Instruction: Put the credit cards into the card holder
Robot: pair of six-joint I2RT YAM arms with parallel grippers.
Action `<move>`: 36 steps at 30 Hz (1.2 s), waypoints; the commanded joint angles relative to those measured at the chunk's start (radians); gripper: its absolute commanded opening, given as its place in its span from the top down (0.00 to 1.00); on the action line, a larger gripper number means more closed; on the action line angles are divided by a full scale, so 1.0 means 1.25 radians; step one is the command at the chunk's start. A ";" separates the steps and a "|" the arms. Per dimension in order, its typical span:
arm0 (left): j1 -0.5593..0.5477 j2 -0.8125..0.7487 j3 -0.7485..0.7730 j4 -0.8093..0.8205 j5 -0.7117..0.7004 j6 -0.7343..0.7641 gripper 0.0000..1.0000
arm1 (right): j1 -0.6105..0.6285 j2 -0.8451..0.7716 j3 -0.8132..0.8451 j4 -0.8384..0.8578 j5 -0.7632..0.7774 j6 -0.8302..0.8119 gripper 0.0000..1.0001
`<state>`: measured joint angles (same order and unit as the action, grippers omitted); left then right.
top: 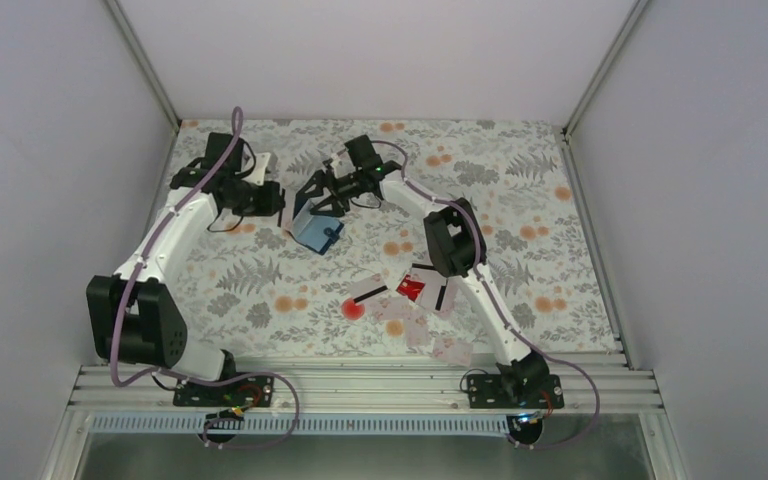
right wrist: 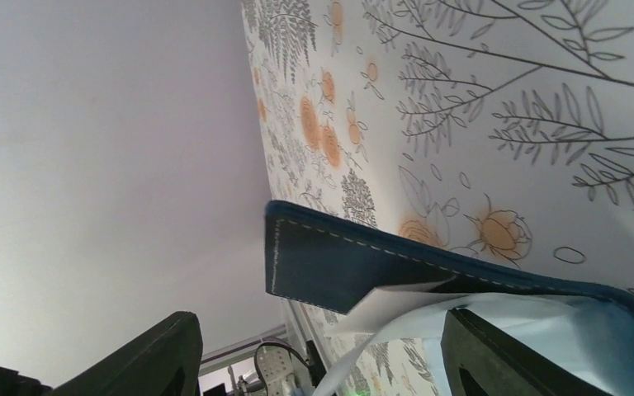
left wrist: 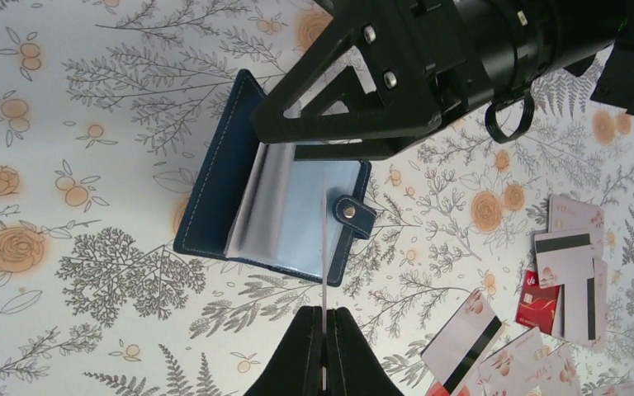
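Observation:
The navy card holder [left wrist: 215, 186] lies open on the floral table, its clear pockets [left wrist: 297, 219] facing up. My left gripper [left wrist: 324, 312] is shut on a credit card [left wrist: 324, 272] seen edge-on, standing upright over the pockets near the snap tab [left wrist: 355, 214]. My right gripper [left wrist: 330, 124] stands open at the holder's far side, one finger down on the pocket leaves. In the right wrist view the raised navy cover [right wrist: 338, 264] sits between the wide-apart fingers of the right gripper [right wrist: 318, 322]. From above, the left gripper [top: 278, 207] and right gripper [top: 320, 205] flank the holder [top: 317, 232].
Several loose credit cards [left wrist: 563, 256] lie scattered to the right of the holder, one of them red [left wrist: 539, 301], others showing black stripes; from above, this pile of cards [top: 430, 292] sits beside the right arm's forearm. Walls enclose the table on three sides.

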<state>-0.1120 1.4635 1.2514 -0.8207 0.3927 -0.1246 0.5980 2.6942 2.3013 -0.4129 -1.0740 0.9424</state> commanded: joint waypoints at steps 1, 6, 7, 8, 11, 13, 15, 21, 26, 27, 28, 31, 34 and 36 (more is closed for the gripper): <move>-0.009 0.015 -0.013 0.032 -0.008 0.023 0.97 | 0.005 0.022 0.029 0.014 -0.032 0.003 0.26; -0.039 0.027 -0.006 0.045 0.008 0.040 0.98 | 0.003 0.035 0.029 0.026 -0.040 0.000 0.26; -0.046 0.029 -0.011 0.049 0.007 0.043 0.98 | 0.003 0.040 0.031 0.031 -0.042 0.003 0.25; -0.052 0.037 -0.018 0.054 0.003 0.046 0.98 | 0.003 0.046 0.032 0.035 -0.045 0.006 0.25; -0.072 0.065 -0.032 0.061 -0.025 0.046 0.98 | 0.003 0.063 0.044 0.044 -0.048 0.012 0.25; -0.083 0.081 -0.033 0.071 -0.054 0.041 0.98 | 0.003 0.071 0.049 0.049 -0.051 0.015 0.25; -0.085 0.102 -0.029 0.076 -0.079 0.040 0.98 | 0.003 0.075 0.048 0.048 -0.053 0.012 0.25; -0.085 0.176 0.006 0.073 -0.146 0.046 0.97 | 0.003 0.080 0.041 0.016 -0.057 -0.027 0.25; -0.085 0.229 0.026 0.085 -0.141 0.067 0.97 | 0.000 0.078 0.025 0.002 -0.064 -0.047 0.25; -0.084 0.234 0.030 0.089 -0.139 0.068 0.98 | -0.001 0.078 0.023 0.001 -0.065 -0.050 0.25; -0.080 0.240 0.032 0.097 -0.132 0.069 0.98 | -0.001 0.077 0.023 -0.003 -0.065 -0.053 0.25; -0.071 0.267 0.050 0.106 -0.127 0.076 0.98 | -0.001 0.077 0.020 -0.010 -0.067 -0.060 0.25; -0.059 0.291 0.063 0.118 -0.125 0.080 0.98 | -0.002 0.077 0.017 -0.022 -0.071 -0.072 0.25; -0.054 0.299 0.065 0.129 -0.124 0.085 0.98 | -0.002 0.075 0.015 -0.036 -0.071 -0.085 0.25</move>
<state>-0.2001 1.8076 1.2949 -0.7277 0.2459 -0.0433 0.5922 2.7632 2.3299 -0.3836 -1.1446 0.8825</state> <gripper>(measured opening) 0.024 0.747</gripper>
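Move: The left gripper already grips a card; the open card holder lies some 3 cm ahead of that hand, 7 cm to its right and 15 cm below. A loose striped card lies about 13 cm back, 20 cm right and 16 cm below, and the red card 10 cm farther right, level with that one. From the right hand, wide open at the clear sleeves, the card holder's middle is about 4 cm back, level sideways and 5 cm below. Bring the left gripper down about 11 cm onto the clear sleeves of the card holder, easing right first, then sinking faster and working forward some 3 cm; steepen the fingers by about 15 degrees and keep the card pinched. Lower the open right gripper about 2 cm and hold it there beside the sleeves. ##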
